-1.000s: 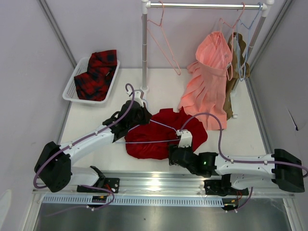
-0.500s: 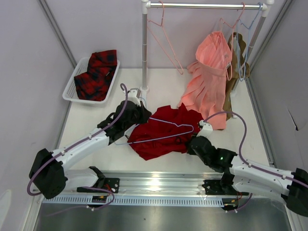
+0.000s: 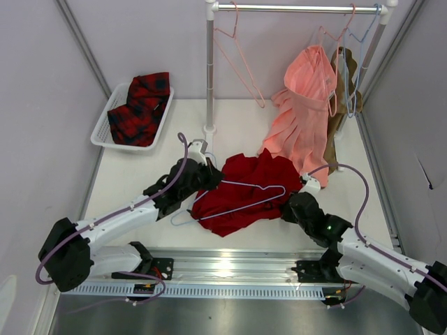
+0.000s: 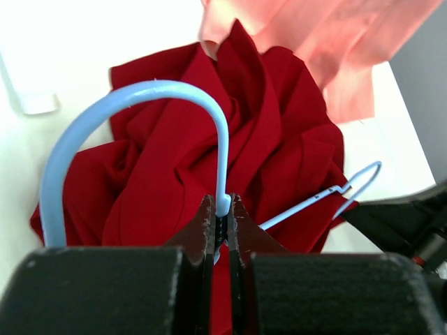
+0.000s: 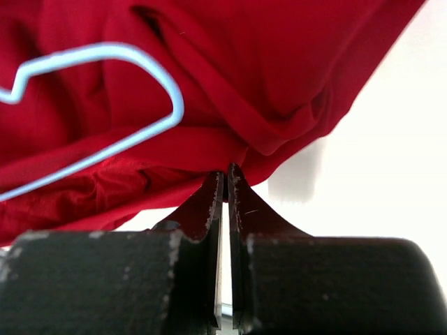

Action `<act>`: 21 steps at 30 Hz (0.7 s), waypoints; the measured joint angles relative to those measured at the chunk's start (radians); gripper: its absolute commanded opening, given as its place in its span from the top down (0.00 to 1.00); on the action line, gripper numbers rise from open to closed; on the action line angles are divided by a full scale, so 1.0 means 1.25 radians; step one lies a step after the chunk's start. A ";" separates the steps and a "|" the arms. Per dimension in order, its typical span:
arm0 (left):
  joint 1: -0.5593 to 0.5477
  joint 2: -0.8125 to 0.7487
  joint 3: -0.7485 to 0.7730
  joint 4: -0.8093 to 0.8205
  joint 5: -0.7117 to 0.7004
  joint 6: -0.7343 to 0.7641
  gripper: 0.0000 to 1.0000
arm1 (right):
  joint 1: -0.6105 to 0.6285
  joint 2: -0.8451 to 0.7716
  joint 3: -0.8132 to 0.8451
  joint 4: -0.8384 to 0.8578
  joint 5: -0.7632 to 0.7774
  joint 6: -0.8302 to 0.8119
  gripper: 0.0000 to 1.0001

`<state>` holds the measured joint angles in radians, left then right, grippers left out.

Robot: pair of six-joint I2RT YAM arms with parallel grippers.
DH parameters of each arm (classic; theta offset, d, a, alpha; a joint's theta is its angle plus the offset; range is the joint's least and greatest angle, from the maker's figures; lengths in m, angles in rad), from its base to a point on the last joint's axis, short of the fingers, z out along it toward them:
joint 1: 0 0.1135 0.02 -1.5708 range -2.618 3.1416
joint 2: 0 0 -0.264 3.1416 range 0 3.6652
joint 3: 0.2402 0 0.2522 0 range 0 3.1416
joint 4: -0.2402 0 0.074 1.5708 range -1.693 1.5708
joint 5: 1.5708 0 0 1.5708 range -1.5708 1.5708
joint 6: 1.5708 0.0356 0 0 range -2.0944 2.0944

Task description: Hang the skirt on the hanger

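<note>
The deep-red skirt (image 3: 237, 196) lies crumpled mid-table, and the light-blue hanger (image 3: 241, 207) is held up over it. My left gripper (image 3: 207, 176) is at the skirt's left side, shut on the hanger's wire just below the hook. The left wrist view shows that hanger (image 4: 140, 94) arching up from the gripper (image 4: 222, 209) over the skirt (image 4: 279, 139). My right gripper (image 3: 290, 202) sits at the skirt's right edge. In the right wrist view this gripper (image 5: 225, 176) is shut, its tips pinching the skirt's (image 5: 265, 77) lower hem beside the hanger's (image 5: 171, 105) shoulder bend.
A white basket (image 3: 103, 124) with a red-and-black plaid garment (image 3: 143, 98) stands at the back left. The rack's pole (image 3: 209, 70) rises behind the skirt. A pink wire hanger (image 3: 237, 59) and a salmon-pink pleated skirt (image 3: 304, 118) hang from the rail.
My right gripper closed and moved from on top of the skirt to its right edge. The skirt and hanger shifted right. My left arm, still holding the hanger, drew back slightly.
</note>
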<state>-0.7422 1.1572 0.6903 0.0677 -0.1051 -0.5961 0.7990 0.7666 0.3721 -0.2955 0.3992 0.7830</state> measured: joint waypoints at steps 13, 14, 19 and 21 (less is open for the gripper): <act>-0.042 0.050 -0.010 0.015 -0.079 -0.016 1.00 | -0.006 0.019 -0.003 -0.024 -0.048 -0.013 0.60; -0.045 0.053 -0.010 0.015 -0.083 -0.019 1.00 | 0.004 0.010 -0.003 -0.035 -0.045 -0.012 0.57; -0.054 0.055 -0.010 0.016 -0.100 -0.023 1.00 | 0.079 -0.045 0.008 -0.096 -0.005 -0.002 0.52; -0.054 0.056 -0.010 0.016 -0.103 -0.026 1.00 | 0.117 -0.059 0.025 -0.128 0.023 0.007 0.57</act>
<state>-0.8097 1.2278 0.6773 0.0879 -0.2340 -0.6289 0.9451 0.6933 0.4030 -0.4561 0.4282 0.7921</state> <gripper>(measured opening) 0.068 0.479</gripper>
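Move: The right hand already pinches the skirt's right-hand edge; the hanger's right end lies about 4 cm ahead of it, 1 cm left and 2 cm above, the skirt's middle some 12 cm left, 1 cm ahead and 3 cm lower, the pink dress's hem 5 cm ahead and 6 cm right at about its height. From the left hand, which keeps the hanger by its hook, that end lies about 20 cm right, 3 cm back and 8 cm lower, and the skirt's middle 9 cm right, 5 cm back and 12 cm below. The right hand sets the skirt's edge down by a little over 1 cm beside the hanger's right end, opens its fingers about halfway to let the cloth go, then draws back some 3 cm towards its base while rising and turning slightly counter-clockwise, clear of the hem. Meanwhile the left hand, its fingers still shut on the hanger at the hook, lowers it about 2.5 cm towards the skirt with hardly any sideways travel. ##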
